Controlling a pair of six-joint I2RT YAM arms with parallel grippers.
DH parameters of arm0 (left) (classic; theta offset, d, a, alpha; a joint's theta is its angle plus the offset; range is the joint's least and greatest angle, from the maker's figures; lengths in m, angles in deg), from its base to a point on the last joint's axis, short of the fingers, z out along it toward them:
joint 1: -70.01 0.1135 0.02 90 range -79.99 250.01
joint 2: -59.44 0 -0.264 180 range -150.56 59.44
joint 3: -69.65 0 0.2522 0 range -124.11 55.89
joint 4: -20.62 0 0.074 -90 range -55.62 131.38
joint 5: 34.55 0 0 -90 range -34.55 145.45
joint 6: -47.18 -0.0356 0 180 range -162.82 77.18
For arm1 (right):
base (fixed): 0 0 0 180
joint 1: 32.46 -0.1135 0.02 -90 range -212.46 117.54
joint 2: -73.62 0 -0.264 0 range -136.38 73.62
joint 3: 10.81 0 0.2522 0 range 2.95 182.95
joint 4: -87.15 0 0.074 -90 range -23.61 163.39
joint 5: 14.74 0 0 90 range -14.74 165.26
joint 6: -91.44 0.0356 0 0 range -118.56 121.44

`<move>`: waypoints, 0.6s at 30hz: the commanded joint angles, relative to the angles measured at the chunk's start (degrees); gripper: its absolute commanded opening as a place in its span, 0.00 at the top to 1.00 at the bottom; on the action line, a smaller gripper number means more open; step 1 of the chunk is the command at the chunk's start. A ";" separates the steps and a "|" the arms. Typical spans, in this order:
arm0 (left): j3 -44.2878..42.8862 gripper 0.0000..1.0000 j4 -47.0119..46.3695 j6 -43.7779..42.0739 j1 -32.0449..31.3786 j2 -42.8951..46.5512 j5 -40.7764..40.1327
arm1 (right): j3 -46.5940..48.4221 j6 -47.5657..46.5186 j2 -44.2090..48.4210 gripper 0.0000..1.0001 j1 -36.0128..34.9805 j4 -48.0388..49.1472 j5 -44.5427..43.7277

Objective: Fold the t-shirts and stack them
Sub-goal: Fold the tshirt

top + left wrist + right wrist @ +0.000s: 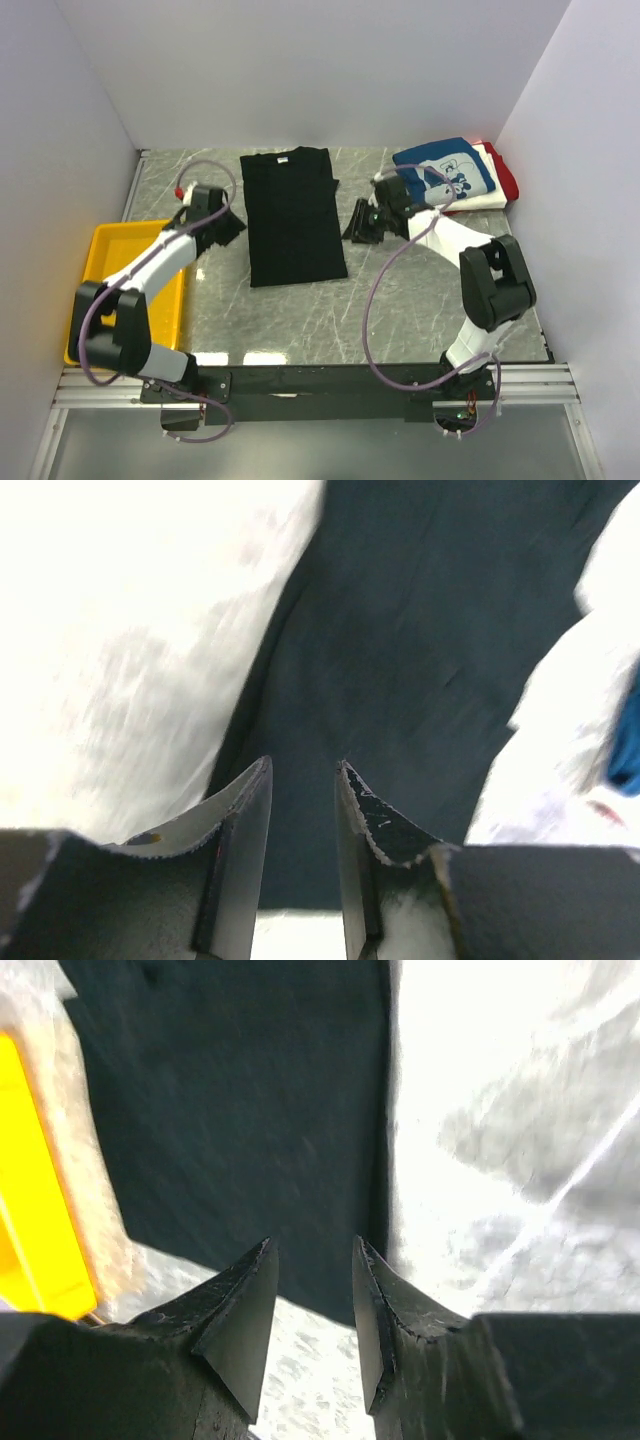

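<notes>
A black t-shirt (293, 215) lies on the marble table, folded into a long strip with its collar toward the back wall. My left gripper (230, 228) hovers at the strip's left edge. In the left wrist view it (303, 765) is open, with the dark cloth (420, 660) beyond its tips. My right gripper (358, 226) sits just off the strip's right edge. It (313, 1245) is open too and holds nothing, pointing at the shirt's (230, 1110) right side. At the back right, a blue t-shirt with a white print (445, 172) tops a pile with a white one (478, 203) and a red one (506, 176).
A yellow plastic tray (100, 245) lies along the table's left side, under the left arm, and shows in the right wrist view (35, 1190). White walls close in the table on the left, back and right. Purple cables loop from both arms.
</notes>
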 commanded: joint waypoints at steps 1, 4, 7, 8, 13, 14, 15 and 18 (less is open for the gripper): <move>7.88 0.63 -1.13 1.86 -2.23 4.37 0.88 | -7.12 1.04 4.01 0.57 -2.14 5.59 0.23; 11.94 0.63 -2.27 2.39 -3.10 7.98 1.94 | -12.20 1.04 6.47 0.57 -3.73 7.61 -1.00; 17.03 0.64 -3.15 3.00 -3.72 10.71 2.46 | -15.03 0.87 7.44 0.57 -4.34 8.50 -1.70; 17.66 0.64 -3.24 3.10 -3.90 11.49 2.73 | -15.48 0.78 7.61 0.57 -4.43 8.32 -2.23; 21.61 0.63 -4.46 3.71 -4.69 13.96 3.95 | -17.85 0.95 7.35 0.57 -4.61 9.72 -1.89; 22.06 0.63 -4.73 3.80 -4.78 14.14 4.13 | -18.11 1.04 7.27 0.57 -4.61 10.34 -1.80; 22.32 0.63 -4.82 3.97 -5.04 14.14 4.14 | -18.55 1.21 7.26 0.56 -4.61 10.69 -1.71; 23.20 0.63 -5.08 4.06 -5.22 14.23 4.49 | -18.99 1.74 6.91 0.56 -4.61 11.66 -0.83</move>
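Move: The near left corner of the folded black t-shirt lies about 13 cm back from the left hand, 3 cm to its right and 10 cm below; the yellow bin's middle is some 29 cm left and 14 cm back. From the right hand, the shirt's near right corner is about 9 cm back, barely 1 cm left and 7 cm below, while the folded stack sits roughly 27 cm right and 18 cm ahead. Both hands head for the shirt's near corners, drawing back along its sides while sinking, with fingers staying part open and tipping a little further down. The left goes about 10 cm back and 7 cm down, slowing but still creeping; the right goes some 8 cm back and 6 cm down, then halts with its fingertips around the near right corner. No grip is made yet. ##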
